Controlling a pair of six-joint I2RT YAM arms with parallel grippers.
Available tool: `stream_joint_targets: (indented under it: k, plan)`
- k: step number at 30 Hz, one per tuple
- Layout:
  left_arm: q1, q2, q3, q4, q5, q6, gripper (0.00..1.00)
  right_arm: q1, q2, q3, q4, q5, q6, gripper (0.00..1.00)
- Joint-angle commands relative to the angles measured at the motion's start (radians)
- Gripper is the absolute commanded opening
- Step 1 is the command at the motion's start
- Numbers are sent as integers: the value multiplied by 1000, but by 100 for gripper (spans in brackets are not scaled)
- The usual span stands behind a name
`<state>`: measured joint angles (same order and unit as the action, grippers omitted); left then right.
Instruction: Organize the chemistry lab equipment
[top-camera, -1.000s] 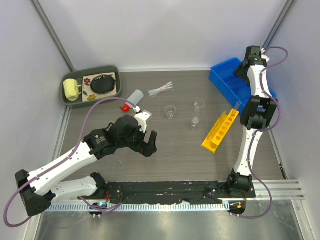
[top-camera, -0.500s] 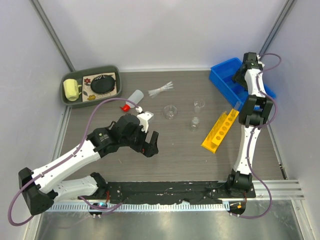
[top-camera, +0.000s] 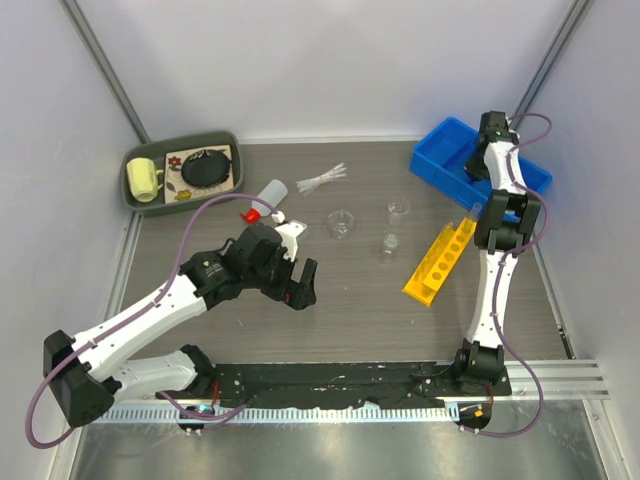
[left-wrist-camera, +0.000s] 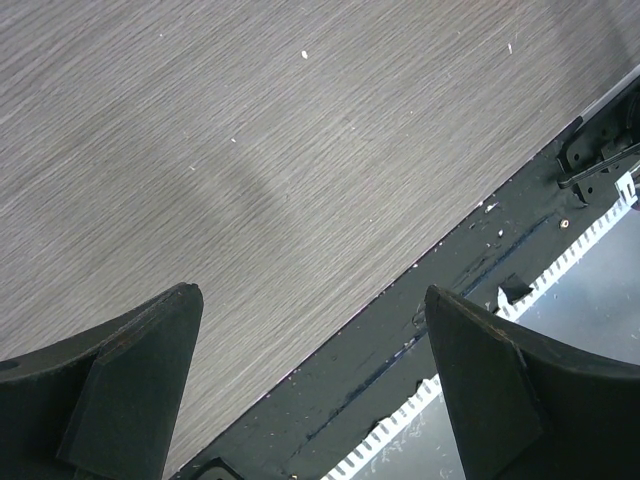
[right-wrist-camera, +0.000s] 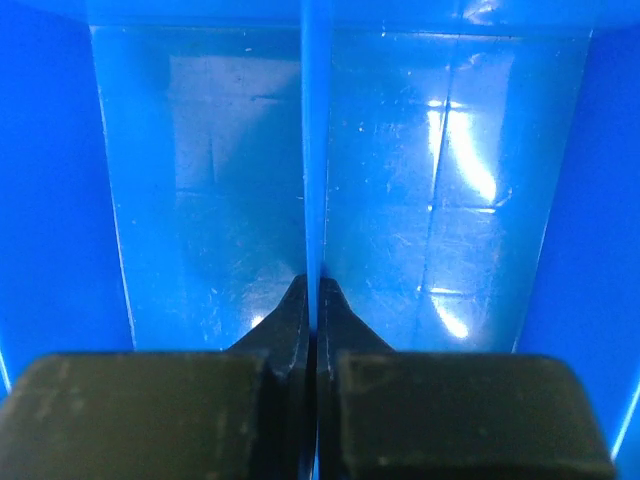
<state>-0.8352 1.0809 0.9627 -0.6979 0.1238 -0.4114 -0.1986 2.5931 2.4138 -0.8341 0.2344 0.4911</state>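
My right gripper (right-wrist-camera: 311, 290) is shut on the thin middle divider (right-wrist-camera: 313, 150) of the blue bin (top-camera: 440, 158) at the back right; in the top view it (top-camera: 487, 150) reaches down into the bin. A long yellow rack (top-camera: 440, 260) lies in front of the bin. Three small clear beakers (top-camera: 341, 222) (top-camera: 398, 211) (top-camera: 388, 246) stand mid-table. Thin clear pipettes (top-camera: 322, 179) lie behind them. The white squeeze bottle (top-camera: 266, 198) with a red cap lies on its side. My left gripper (top-camera: 300, 283) (left-wrist-camera: 310, 292) hangs open and empty over bare tabletop near the front edge.
A green tray (top-camera: 180, 140) at the back left holds a yellow mug (top-camera: 143, 179) and a round black object (top-camera: 207, 166). The black base rail (left-wrist-camera: 400, 360) runs along the table's near edge. Grey walls stand close on both sides.
The right gripper has closed on the bin's divider, and the blue bin has shifted left and turned. The left arm has barely moved and stays open.
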Motion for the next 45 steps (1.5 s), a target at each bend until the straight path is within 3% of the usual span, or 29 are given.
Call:
stream_joint_targets:
  k: [1,24,36,45]
  plan:
    - [8,-4,-1,32,16,5,98,-4,21,19,29,-32,-42,1]
    - [22,-18,-15,41,0,0,98,4,-271,-61,113,12,-77,1]
    - [22,-39,-19,43,-10,0,98,97,-295,123,127,115,-150,1]
    - [21,-78,-25,47,-32,3,98,250,-429,97,262,170,-264,1]
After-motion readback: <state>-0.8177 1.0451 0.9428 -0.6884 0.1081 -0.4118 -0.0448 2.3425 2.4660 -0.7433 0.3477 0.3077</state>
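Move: The right hand is already shut on the blue bin's divider, with the bin's middle almost directly beneath it, about 3 cm below the hand point. The yellow rack's middle lies roughly 25 cm back and 15 cm left of that hand, and the glass beaker some 11 cm back and 23 cm left, both around 4 cm lower. From the left hand, which is open and idle, the bin is about 40 cm ahead, 48 cm right and 17 cm down. The right hand keeps its pinch on the divider and at first barely shifts, then draws the blue bin upward with growing speed, some 18 cm, up and away from the table and the yellow rack. Late in the lift the hand also drifts a few centimetres forward and about 6 cm left, while the wrist tilts so the fingertips swing outward to the front and right and turns slightly counter-clockwise, some 25 degrees in all, the fingers staying shut. ##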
